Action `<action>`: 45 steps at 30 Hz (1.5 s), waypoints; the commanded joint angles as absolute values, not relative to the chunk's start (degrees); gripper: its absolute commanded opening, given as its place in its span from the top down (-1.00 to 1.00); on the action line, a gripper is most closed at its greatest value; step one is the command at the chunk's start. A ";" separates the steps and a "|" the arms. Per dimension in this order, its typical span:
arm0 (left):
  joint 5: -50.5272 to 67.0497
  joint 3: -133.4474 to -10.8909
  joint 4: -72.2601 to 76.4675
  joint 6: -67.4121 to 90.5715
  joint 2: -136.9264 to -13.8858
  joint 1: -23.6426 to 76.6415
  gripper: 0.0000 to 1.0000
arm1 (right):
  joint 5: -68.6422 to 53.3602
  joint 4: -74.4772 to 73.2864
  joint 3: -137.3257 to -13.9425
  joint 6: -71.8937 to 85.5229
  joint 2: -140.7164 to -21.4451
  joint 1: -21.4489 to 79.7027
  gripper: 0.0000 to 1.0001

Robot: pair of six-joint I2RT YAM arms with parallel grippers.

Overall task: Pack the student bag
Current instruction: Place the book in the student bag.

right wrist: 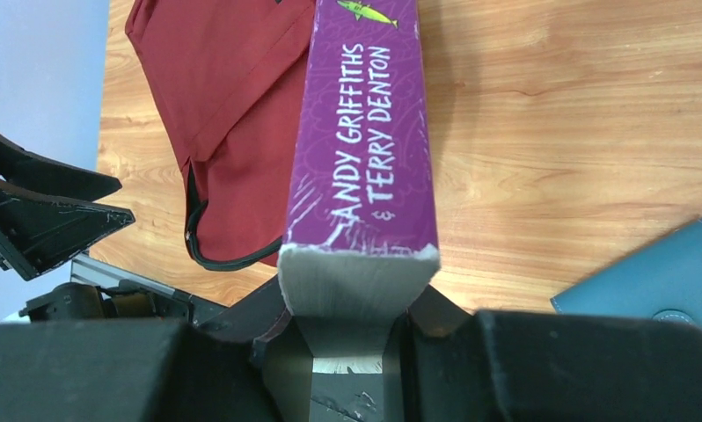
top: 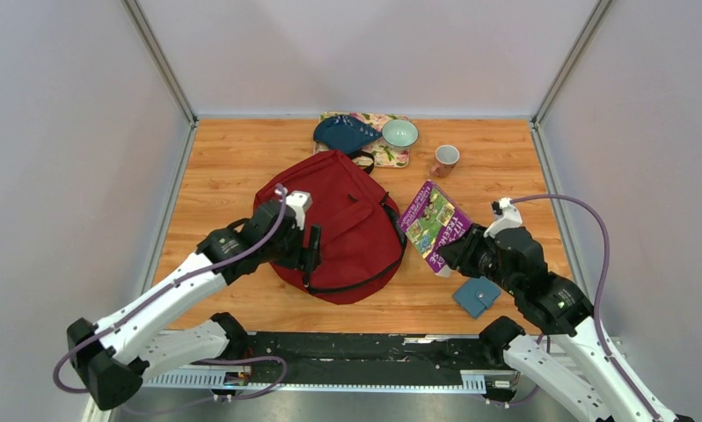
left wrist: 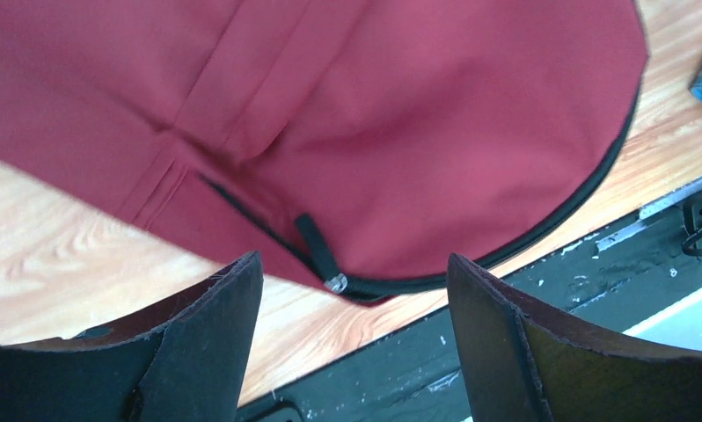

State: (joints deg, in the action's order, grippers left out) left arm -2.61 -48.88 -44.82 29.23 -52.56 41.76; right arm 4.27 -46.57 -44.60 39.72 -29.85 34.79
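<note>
The student bag (top: 347, 220), dark red with black zippers, lies flat in the middle of the table. My left gripper (top: 309, 249) hovers open at its near left edge. In the left wrist view the bag (left wrist: 418, 132) fills the top, and its zipper pull (left wrist: 333, 282) lies between and just beyond the open left gripper (left wrist: 356, 294), untouched. My right gripper (top: 460, 253) is shut on the near end of a purple book (top: 433, 221), held tilted right of the bag. The right wrist view shows the book (right wrist: 361, 149) spine-up in the right gripper (right wrist: 356, 303).
A small blue wallet (top: 476, 295) lies on the table under my right arm, also visible as the wallet (right wrist: 660, 272) at right. At the back stand a floral tray (top: 393, 158), a dark blue pouch (top: 346, 134), a pale green bowl (top: 400, 133) and a brown cup (top: 445, 159).
</note>
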 commanded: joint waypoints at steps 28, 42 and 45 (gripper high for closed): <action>11.25 -59.85 -26.63 9.14 -76.20 57.74 -0.68 | 9.75 -37.79 -43.95 48.07 -31.02 34.72 1.00; 7.39 -59.50 -26.37 10.19 -74.88 57.74 -0.67 | 10.64 -40.60 -42.45 48.69 -25.84 34.80 1.00; 5.19 -60.03 -27.07 10.90 -75.06 57.75 -0.67 | 10.02 -41.48 -42.54 47.29 -25.40 34.80 1.00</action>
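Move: My open left hand is over the bag. The zip rim at the bag's front-right edge lies about 16 cm to its right, 5 cm back and 10 cm below; the bag's middle is some 3 cm right, 4 cm ahead and 10 cm down. From my right hand, the same rim is about 14 cm left, 4 cm back and 15 cm below. The purple book it holds reaches 7 cm ahead and 3 cm left, a little lower; the blue pouch is 11 cm right, 10 cm back and 18 cm below. I sweep my left hand about 14 cm to the right across the bag towards its front-right zip rim, easing down a little near the end, while the wrist turns nearly 40 degrees clockwise so the open fingers point right. My right hand keeps its pinch on the book, dips about 3 cm and comes partway back up, turning slightly clockwise. ##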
